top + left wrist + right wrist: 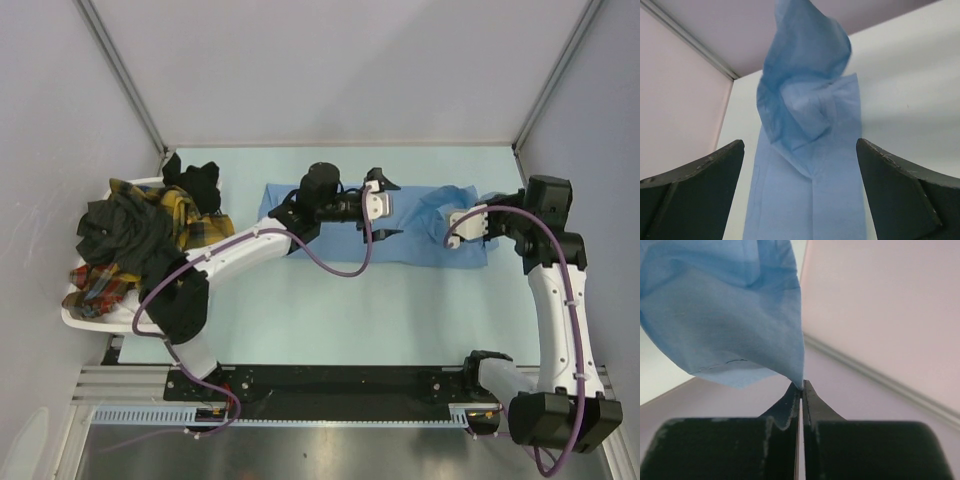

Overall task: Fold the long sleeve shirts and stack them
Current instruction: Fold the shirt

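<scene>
A light blue long sleeve shirt [330,240] lies as a long folded strip across the middle of the table. Above its middle my left gripper [385,207] hovers open, and in the left wrist view its gripper [800,150] has its fingers [705,190] spread to either side of the strip [810,200], touching nothing. My right gripper [455,228] is shut on the shirt's right end. In the right wrist view this gripper [801,386] pinches an edge of the blue cloth [725,305], and the cloth hangs lifted off the table.
At the left edge stands a white basket [85,318] heaped with a yellow-black plaid shirt [190,215], a dark shirt [130,235] and a red plaid shirt [100,285]. Pale walls close in the far, left and right sides. The arms' rail [330,385] runs along the near edge.
</scene>
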### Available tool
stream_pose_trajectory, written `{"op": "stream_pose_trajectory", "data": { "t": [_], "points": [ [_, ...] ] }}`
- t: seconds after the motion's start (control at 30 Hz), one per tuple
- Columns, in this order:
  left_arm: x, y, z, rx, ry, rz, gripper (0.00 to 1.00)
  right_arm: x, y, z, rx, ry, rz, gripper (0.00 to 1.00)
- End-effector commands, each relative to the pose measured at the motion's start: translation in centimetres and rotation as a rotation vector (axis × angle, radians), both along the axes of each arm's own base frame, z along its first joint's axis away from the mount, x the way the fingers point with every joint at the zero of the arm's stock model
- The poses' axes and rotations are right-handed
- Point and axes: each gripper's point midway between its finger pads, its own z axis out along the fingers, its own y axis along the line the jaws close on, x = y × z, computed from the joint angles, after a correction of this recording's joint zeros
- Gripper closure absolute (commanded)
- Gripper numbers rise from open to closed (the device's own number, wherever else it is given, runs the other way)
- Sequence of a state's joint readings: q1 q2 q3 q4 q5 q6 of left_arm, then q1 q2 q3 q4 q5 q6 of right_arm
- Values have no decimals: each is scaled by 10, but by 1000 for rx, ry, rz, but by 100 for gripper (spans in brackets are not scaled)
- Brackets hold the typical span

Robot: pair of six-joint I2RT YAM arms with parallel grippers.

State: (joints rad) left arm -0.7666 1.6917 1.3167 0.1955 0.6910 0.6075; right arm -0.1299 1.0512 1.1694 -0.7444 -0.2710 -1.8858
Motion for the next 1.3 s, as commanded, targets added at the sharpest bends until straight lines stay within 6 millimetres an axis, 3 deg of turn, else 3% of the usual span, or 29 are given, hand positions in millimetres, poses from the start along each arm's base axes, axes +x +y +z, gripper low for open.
{"op": "stream_pose_trajectory", "data": {
  "t": [0.0, 0.17, 0.4, 0.67, 0.77, 0.8, 0.87, 0.9, 0.97, 1.07, 1.1, 1.13, 1.17, 1.23, 1.27],
  "points": [
    [9, -19, 51, -147, -20, -24, 1, -3, 44, 27, 22, -135, 221, 100],
    [0, -41, 50, -185, -78, -104, 1, -9, 68, 27, 67, -140, 317, 100],
    [3, -72, 45, -194, -91, -148, 2, -27, 88, 17, 84, -120, 405, 100],
    [-11, -103, 18, -155, -118, -208, 4, -34, 107, 18, 112, -153, 481, 100],
    [-12, -108, 12, -134, -89, -220, 15, -34, 110, 23, 130, -173, 488, 100],
    [-11, -107, 11, -130, -83, -217, 25, -36, 110, 25, 135, -180, 488, 100],
    [-10, -107, 8, -119, -77, -214, 34, -36, 111, 27, 129, -200, 492, 100],
    [-12, -107, 5, -106, -68, -219, 45, -37, 111, 27, 126, -207, 495, 100],
    [-13, -106, 3, -100, -52, -224, 56, -38, 112, 29, 132, -215, 498, 100],
    [-14, -105, 3, -95, -26, -222, 87, -38, 111, 30, 152, -223, 482, 99],
    [-14, -103, 6, -101, -24, -217, 100, -37, 110, 30, 164, -220, 470, 94],
    [-12, -101, 8, -107, 5, -205, 100, -33, 108, 36, 176, -247, 449, 71],
    [-8, -99, 10, -118, 23, -177, 100, -28, 101, 37, 267, -225, 358, 56],
    [2, -91, 12, -141, 85, -136, 100, -15, 88, 46, 355, -233, 232, 32],
    [11, -88, 11, -148, 114, -94, 100, -2, 69, 45, 451, -188, 81, 29]
  ]
}}
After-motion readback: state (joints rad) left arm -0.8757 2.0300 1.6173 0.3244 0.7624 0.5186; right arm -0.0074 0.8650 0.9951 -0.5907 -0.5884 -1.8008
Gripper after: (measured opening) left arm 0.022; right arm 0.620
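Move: The right hand holds up one end of the shirt. That end is about 26 cm to the right of the open left gripper, some 3 cm farther out and slightly higher; its hanging fold comes to around 17 cm right of the left gripper, almost level fore and aft and a few cm lower. From the right hand, the left gripper is about 26 cm left and 3 cm back. The folded rest of the shirt lies roughly 18 cm beneath the left gripper, its middle some 3 cm left and 2 cm ahead. Towards each other the two hands travel, each about 10 cm: the left goes right with jaws wide, rising a touch and then dipping, while the right carries the pinched shirt end left and a little back, swinging some 25 degrees counter-clockwise. The left then shuts on the cloth beside the right fingertips and stays there; only after that do the right fingers open and start to ease back right. ##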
